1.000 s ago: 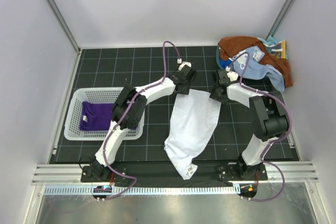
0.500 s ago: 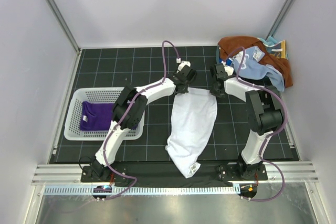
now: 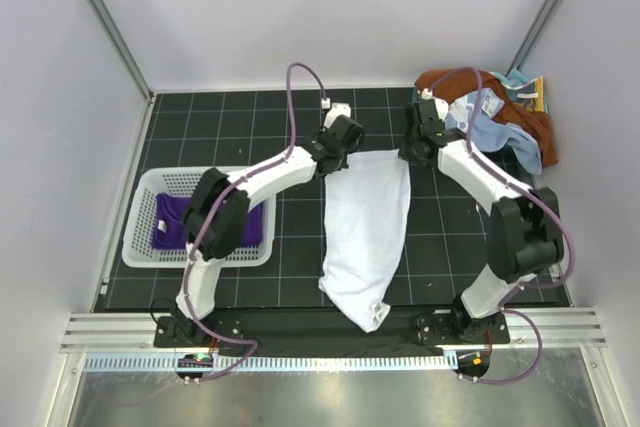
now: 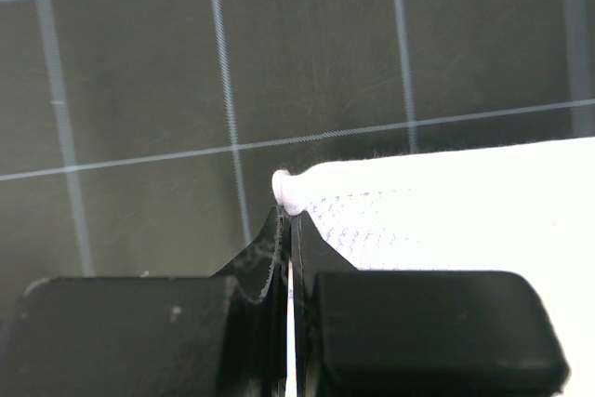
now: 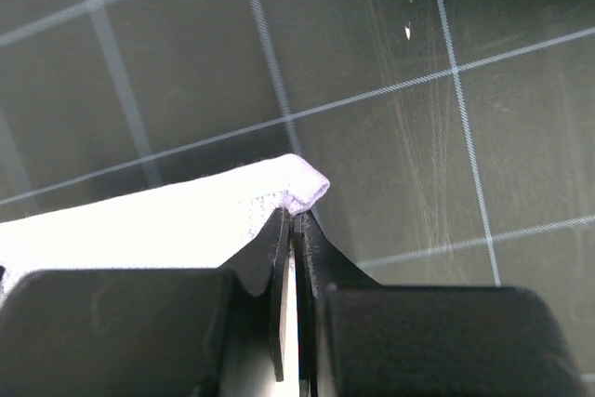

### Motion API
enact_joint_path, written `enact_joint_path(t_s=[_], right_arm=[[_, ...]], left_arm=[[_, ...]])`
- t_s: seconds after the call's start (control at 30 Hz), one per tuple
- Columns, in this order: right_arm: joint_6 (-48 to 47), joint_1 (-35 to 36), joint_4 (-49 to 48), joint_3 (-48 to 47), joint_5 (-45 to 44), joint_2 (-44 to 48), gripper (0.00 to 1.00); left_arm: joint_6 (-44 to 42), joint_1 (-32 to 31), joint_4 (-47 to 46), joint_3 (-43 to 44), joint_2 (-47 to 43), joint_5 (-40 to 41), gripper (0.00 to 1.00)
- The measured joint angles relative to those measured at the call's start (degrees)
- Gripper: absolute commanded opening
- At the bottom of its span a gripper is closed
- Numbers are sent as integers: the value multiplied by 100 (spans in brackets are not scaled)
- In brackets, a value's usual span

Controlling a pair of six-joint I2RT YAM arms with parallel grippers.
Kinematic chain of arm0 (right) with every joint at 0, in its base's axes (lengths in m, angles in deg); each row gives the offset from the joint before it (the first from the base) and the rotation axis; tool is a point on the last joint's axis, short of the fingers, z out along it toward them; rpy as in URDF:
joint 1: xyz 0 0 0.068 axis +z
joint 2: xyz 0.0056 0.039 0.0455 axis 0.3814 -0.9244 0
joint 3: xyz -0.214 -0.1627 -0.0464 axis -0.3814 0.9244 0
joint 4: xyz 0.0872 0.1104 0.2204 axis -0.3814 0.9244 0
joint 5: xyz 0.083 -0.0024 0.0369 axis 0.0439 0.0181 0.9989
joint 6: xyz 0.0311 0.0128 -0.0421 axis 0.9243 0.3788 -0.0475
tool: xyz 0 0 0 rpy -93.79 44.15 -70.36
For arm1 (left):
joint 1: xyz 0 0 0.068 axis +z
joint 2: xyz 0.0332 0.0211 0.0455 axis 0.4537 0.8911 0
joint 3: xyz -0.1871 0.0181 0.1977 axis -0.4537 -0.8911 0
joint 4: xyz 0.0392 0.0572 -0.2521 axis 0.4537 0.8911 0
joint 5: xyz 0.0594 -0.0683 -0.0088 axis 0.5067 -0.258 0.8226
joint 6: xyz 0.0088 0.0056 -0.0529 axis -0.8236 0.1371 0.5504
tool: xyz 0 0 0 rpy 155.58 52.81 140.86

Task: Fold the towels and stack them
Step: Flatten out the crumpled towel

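A white towel lies stretched lengthwise on the black gridded mat, its far edge pulled straight between both arms. My left gripper is shut on the towel's far left corner. The far right corner is pinched in my right gripper, which is also shut. A dark purple towel rests in the white basket at the left. Rust-brown and light blue towels are piled at the far right corner.
White walls and metal posts enclose the mat on three sides. The arm bases stand on the rail at the near edge, close to the towel's near tip with its label.
Both grippers have closed on the white towel's far corners and moved away from the bases, pulling the cloth straighter and further up the mat.
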Motion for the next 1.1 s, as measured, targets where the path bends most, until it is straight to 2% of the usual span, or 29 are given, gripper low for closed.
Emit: enact_joint_path(t_s=[0.33, 0.67, 0.8, 1.1], right_arm=[[-63, 208, 481, -46, 232, 2131, 1], [-304, 256, 1266, -470, 787, 3687, 1], [-363, 260, 1657, -739, 1069, 4138, 1], [-472, 289, 2164, -1296, 1425, 4494, 1]], left_arm=[[2, -337, 238, -586, -1971, 210, 0], [-42, -1434, 1054, -638, -3353, 560, 0], [-39, -1768, 1274, -632, -3823, 640, 0], [-17, -1921, 1593, -531, -4380, 612, 0]])
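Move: Both hands already pinch the far corners of the white towel, 7 to 9 cm above the table. Its middle lies about 20 cm back and 6 cm right of the left hand, and about 20 cm back and 11 cm left of the right, some 8 cm below both. The blue tub of towels stands about 13 cm ahead and 21 cm right of the right hand. The white basket is about 17 cm back and 35 cm left of the left hand. Up first and quickly, then up and back together, both arms hoist the white towel by its corners, rising nearly 30 cm and drawing back some 18 cm towards the bases. The spacing between them hardly changes. Both wrists tip their fingers upward, the right far more, and turn slightly inward; both grippers stay shut on the cloth. ##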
